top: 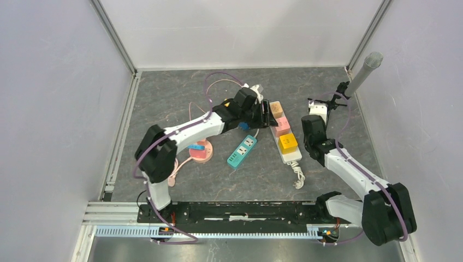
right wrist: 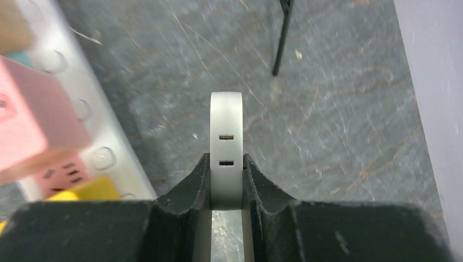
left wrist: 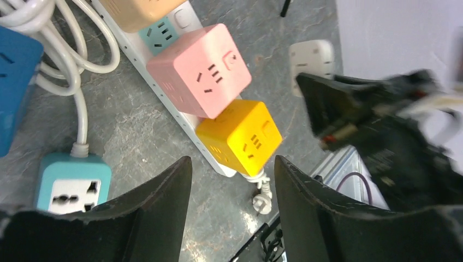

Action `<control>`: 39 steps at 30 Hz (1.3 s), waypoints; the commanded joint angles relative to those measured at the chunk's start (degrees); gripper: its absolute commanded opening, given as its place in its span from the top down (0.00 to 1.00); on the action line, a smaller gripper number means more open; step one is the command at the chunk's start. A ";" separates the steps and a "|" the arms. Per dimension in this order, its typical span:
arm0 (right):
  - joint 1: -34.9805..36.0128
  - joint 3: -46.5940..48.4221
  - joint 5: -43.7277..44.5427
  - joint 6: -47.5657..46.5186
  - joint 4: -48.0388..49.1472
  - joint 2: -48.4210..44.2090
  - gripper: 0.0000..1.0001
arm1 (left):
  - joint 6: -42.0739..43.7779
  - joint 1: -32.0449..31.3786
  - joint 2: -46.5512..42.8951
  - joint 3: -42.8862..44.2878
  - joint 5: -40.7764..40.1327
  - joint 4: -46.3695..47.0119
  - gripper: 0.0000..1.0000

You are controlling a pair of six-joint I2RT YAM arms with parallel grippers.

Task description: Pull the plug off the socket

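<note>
A white power strip (top: pixel 291 155) lies in the middle of the table, its socket face carrying a tan cube (top: pixel 277 109), a pink cube (top: pixel 281 126) and a yellow cube (top: pixel 288 142). My right gripper (right wrist: pixel 226 162) is shut on a flat white plug (right wrist: pixel 226 120), held clear of the strip to its right (top: pixel 318 107). An uncovered socket (left wrist: pixel 161 33) shows between the tan and pink cubes. My left gripper (left wrist: pixel 232 164) hovers open just left of the pink cube, nothing between its fingers.
A teal socket block (top: pixel 242 150) lies left of the strip, its white cord (left wrist: pixel 82 60) looping beside it. A pink round reel (top: pixel 200 150) sits further left. A microphone on a small stand (top: pixel 363 73) leans at the right wall. The strip's own cord and plug (top: pixel 297 177) trail near.
</note>
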 commanded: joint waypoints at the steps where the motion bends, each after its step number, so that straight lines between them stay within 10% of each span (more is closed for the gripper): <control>1: -1.11 -1.84 6.72 5.96 -1.37 2.39 0.92 | 3.27 -0.13 -8.05 -3.91 -3.53 0.45 0.35; 14: -3.65 -0.30 13.30 10.41 -6.11 11.36 0.70 | 3.63 -0.12 -11.65 -7.42 -3.78 0.37 0.34; 20: -3.70 -0.32 11.35 9.88 -4.54 10.81 0.41 | 3.05 -0.12 -11.10 -7.31 -3.41 0.33 0.34; 39: -3.65 4.90 -22.47 -4.01 0.63 -2.37 0.02 | 1.54 -0.13 -11.46 -6.65 -4.97 -0.07 0.33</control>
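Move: The right gripper holds the white plug. Its set-down spot, bare table, lies about 4 cm back, 5 cm right and 8 cm below. The pink cube is some 12 cm left, 1 cm ahead and 3 cm below; the yellow cube about 10 cm left, 6 cm back and 4 cm below. From the left hand, that spot is roughly 21 cm right, 4 cm back and 13 cm below, the pink cube 4 cm right, 2 cm ahead and 7 cm below. Lower the right gripper with its held plug about 6 cm, drawing right and back away from the cubes while turning clockwise and tipping down; open to let go on the table. Then rise, swing left about 7 cm and forward towards the pink cube, turning back and opening wide. Meanwhile ease the open left gripper up and left, off the pink cube, and hover. ##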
